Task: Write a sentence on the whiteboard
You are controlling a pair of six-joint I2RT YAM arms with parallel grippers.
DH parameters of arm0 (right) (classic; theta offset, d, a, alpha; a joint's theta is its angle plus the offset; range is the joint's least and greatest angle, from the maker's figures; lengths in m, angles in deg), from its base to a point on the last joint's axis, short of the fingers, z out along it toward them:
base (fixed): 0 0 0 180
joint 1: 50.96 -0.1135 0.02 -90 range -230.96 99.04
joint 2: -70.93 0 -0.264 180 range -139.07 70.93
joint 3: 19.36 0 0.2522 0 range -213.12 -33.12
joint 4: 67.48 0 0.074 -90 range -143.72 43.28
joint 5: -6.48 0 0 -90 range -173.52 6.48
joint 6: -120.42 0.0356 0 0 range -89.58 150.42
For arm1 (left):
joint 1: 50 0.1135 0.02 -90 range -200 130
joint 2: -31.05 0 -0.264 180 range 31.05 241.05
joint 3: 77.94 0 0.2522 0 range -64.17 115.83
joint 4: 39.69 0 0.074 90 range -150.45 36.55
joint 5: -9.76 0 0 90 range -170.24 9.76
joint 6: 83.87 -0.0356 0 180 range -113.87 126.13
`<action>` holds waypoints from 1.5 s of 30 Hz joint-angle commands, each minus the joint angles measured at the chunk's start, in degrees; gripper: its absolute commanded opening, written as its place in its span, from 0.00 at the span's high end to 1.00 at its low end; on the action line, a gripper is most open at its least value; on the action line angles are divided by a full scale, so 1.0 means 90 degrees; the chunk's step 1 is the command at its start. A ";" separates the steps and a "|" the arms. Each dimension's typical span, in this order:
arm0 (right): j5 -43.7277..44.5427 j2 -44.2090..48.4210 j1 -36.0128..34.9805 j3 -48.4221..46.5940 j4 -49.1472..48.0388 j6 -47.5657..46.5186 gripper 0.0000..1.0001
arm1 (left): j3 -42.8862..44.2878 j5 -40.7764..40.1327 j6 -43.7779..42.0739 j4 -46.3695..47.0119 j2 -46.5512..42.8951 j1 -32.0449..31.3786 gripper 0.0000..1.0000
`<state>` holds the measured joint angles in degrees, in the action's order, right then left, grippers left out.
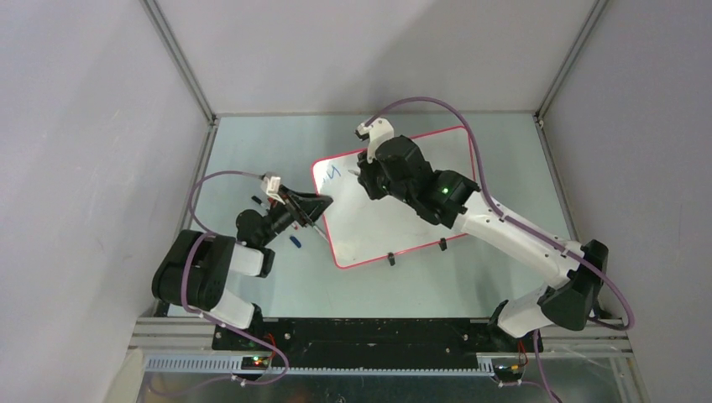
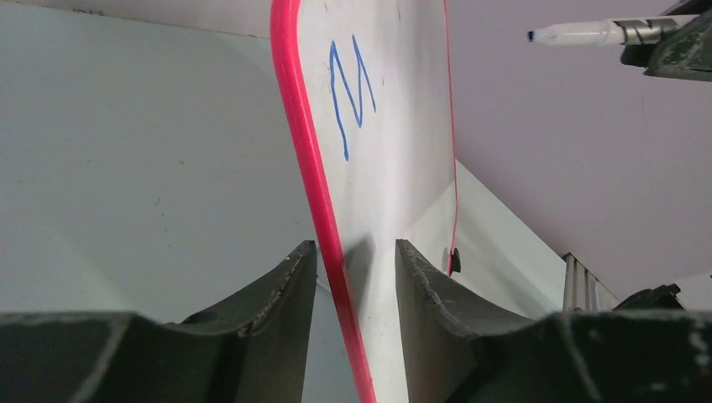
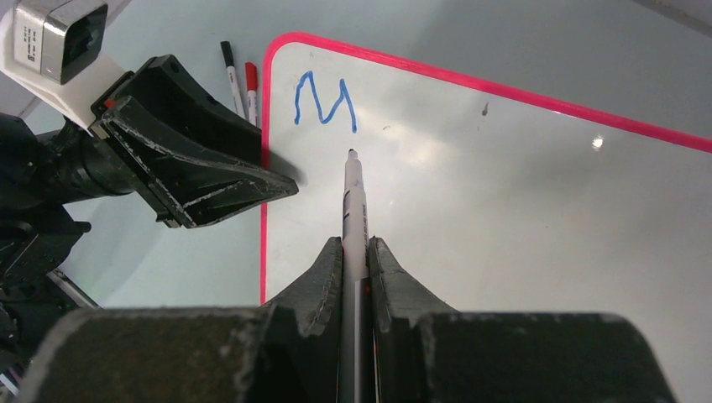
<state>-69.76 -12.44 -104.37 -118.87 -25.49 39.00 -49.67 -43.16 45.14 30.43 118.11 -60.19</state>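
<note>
The whiteboard (image 1: 395, 227) stands tilted on the table, glossy white with a red-pink frame. Of the sentence only a blue "M" (image 3: 323, 102) is written, near the far left corner (image 2: 351, 92). My right gripper (image 3: 356, 243) is shut on a white marker (image 3: 353, 201), which points at the board with its tip just below and right of the M. My left gripper (image 2: 356, 245) stands astride the board's left edge (image 2: 323, 210), one finger on each side of the red frame, with narrow gaps showing. From above, the left gripper (image 1: 323, 206) sits at that edge.
Two capped pens, one black (image 3: 231, 71) and one red (image 3: 250, 84), lie on the table left of the board. A small blue cap (image 1: 295, 242) rests near the left arm. Two black clip feet (image 1: 390, 259) line the board's near edge. Grey walls enclose the table.
</note>
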 commanded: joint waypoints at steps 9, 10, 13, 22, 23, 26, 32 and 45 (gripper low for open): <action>-0.0138 -0.0566 0.0004 -0.0721 -0.0017 0.0051 1.00 | 0.0242 0.0354 0.0133 0.0427 0.0163 0.0026 0.73; -0.0138 -0.0592 0.0005 -0.0778 0.0009 0.0028 1.00 | 0.0243 0.0358 0.0137 0.0427 0.0166 0.0029 0.75; -0.0116 -0.0728 -0.0032 -0.0877 0.0061 -0.0022 1.00 | 0.0244 0.0371 0.0139 0.0427 0.0172 0.0029 0.80; 0.0116 -0.0817 -0.0047 -0.0910 0.0139 -0.0066 1.00 | 0.0267 0.0364 0.0139 0.0427 0.0207 0.0026 0.87; 0.0129 -0.0820 -0.0045 -0.0904 0.0163 -0.0072 1.00 | 0.0270 0.0365 0.0144 0.0427 0.0213 0.0029 0.87; 0.0196 -0.0856 -0.0061 -0.0901 0.0203 -0.0083 1.00 | 0.0283 0.0378 0.0156 0.0427 0.0239 0.0022 0.88; 0.0329 -0.0950 -0.0061 -0.0923 0.0223 -0.0128 1.00 | 0.0294 0.0373 0.0158 0.0427 0.0239 0.0024 0.88; 0.0664 -0.1112 -0.0072 -0.1008 0.0201 -0.0207 1.00 | 0.0284 0.0405 0.0158 0.0427 0.0238 0.0026 0.91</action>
<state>-66.15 -22.19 -104.81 -124.95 -22.67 38.10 -48.71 -39.97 48.59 31.39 119.89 -60.08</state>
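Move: The blank spot just right of the finished M on the whiteboard lies about 7 cm ahead of the right hand with its marker, 5 cm left and 6 cm below. The M itself sits some 3 cm left of that spot, and the board's top edge about 4 cm farther out and 4 cm higher than it. The left hand has the board's left edge between its half-open fingers; from there the spot is about 5 cm ahead, 6 cm right and 4 cm up. Right hand brings the marker about 5 cm down, forward and left towards the board beside the M; left fingers pinch its edge. ##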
